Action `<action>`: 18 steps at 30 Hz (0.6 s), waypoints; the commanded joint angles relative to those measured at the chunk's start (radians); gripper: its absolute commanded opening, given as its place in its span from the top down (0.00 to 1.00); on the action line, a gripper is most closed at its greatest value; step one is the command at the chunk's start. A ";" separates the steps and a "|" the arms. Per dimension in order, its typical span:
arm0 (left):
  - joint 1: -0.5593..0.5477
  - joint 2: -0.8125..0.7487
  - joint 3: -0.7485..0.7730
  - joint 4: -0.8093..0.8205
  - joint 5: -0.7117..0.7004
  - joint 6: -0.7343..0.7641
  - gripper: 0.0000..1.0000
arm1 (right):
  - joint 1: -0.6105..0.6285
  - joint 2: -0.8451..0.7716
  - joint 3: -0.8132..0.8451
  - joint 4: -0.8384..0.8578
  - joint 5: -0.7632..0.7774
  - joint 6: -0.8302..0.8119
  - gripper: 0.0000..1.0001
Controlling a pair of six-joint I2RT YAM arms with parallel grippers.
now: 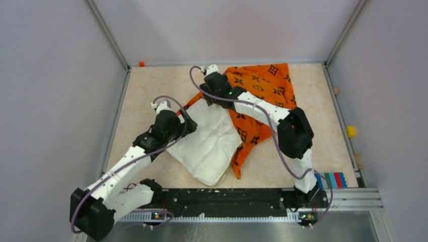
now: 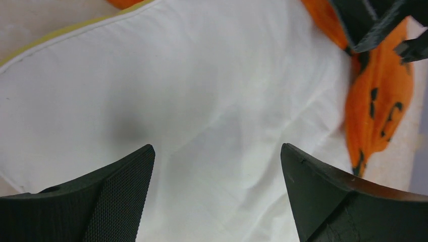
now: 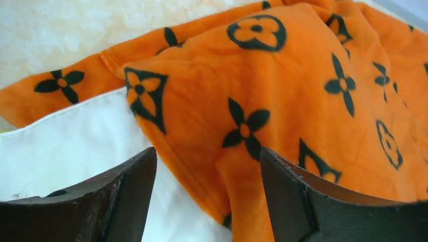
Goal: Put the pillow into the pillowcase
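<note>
The white pillow (image 1: 209, 143) lies diagonally mid-table, its yellow trim showing at the near corner. Its far end lies against the orange pillowcase (image 1: 262, 85), which is spread behind and to the right. My left gripper (image 1: 191, 125) is open over the pillow's left side. In the left wrist view the gripper (image 2: 217, 151) straddles bare pillow (image 2: 202, 91), with the pillowcase (image 2: 378, 106) at the right. My right gripper (image 1: 207, 98) is at the pillowcase's left edge. In the right wrist view it (image 3: 207, 156) is open, with the pillowcase's edge (image 3: 242, 166) between the jaws and the pillow (image 3: 75, 146) below left.
Grey walls and metal rails enclose the beige table (image 1: 146, 91). A small orange piece (image 1: 142, 64) sits at the back left corner, a yellow block (image 1: 350, 131) on the right rail, and coloured blocks (image 1: 332, 179) at the front right.
</note>
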 commanded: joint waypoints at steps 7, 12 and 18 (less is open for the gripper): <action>0.103 0.198 -0.087 0.091 0.011 0.034 0.25 | 0.011 0.124 0.062 0.156 -0.070 -0.155 0.27; 0.115 0.254 -0.101 0.130 0.031 0.054 0.79 | -0.016 0.186 0.102 0.133 -0.054 -0.139 0.33; 0.121 0.259 -0.108 0.142 0.051 0.086 1.00 | -0.050 0.225 0.236 0.052 -0.019 -0.066 0.96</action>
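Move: The stretch of pillow the left gripper is after lies about 9 cm below it, 3 cm to its left and 2 cm ahead; the pillow's near corner is 15 cm back, 8 cm right. The right gripper's target, the pillowcase rim over the pillow's far end, is some 6 cm below, 4 cm ahead, 3 cm left; the pillowcase strip running out from under the pillow lies 8 cm left and 1 cm ahead of that gripper. Bring the left gripper down about 9 cm, easing a little left and tipping its fingers some 10 degrees further down, and shut it fully on the pillow's top cloth. Meanwhile ease the right gripper forward and left, then on down and forward, some 6 cm lower in all, and close it most of the way on the pillowcase rim. ##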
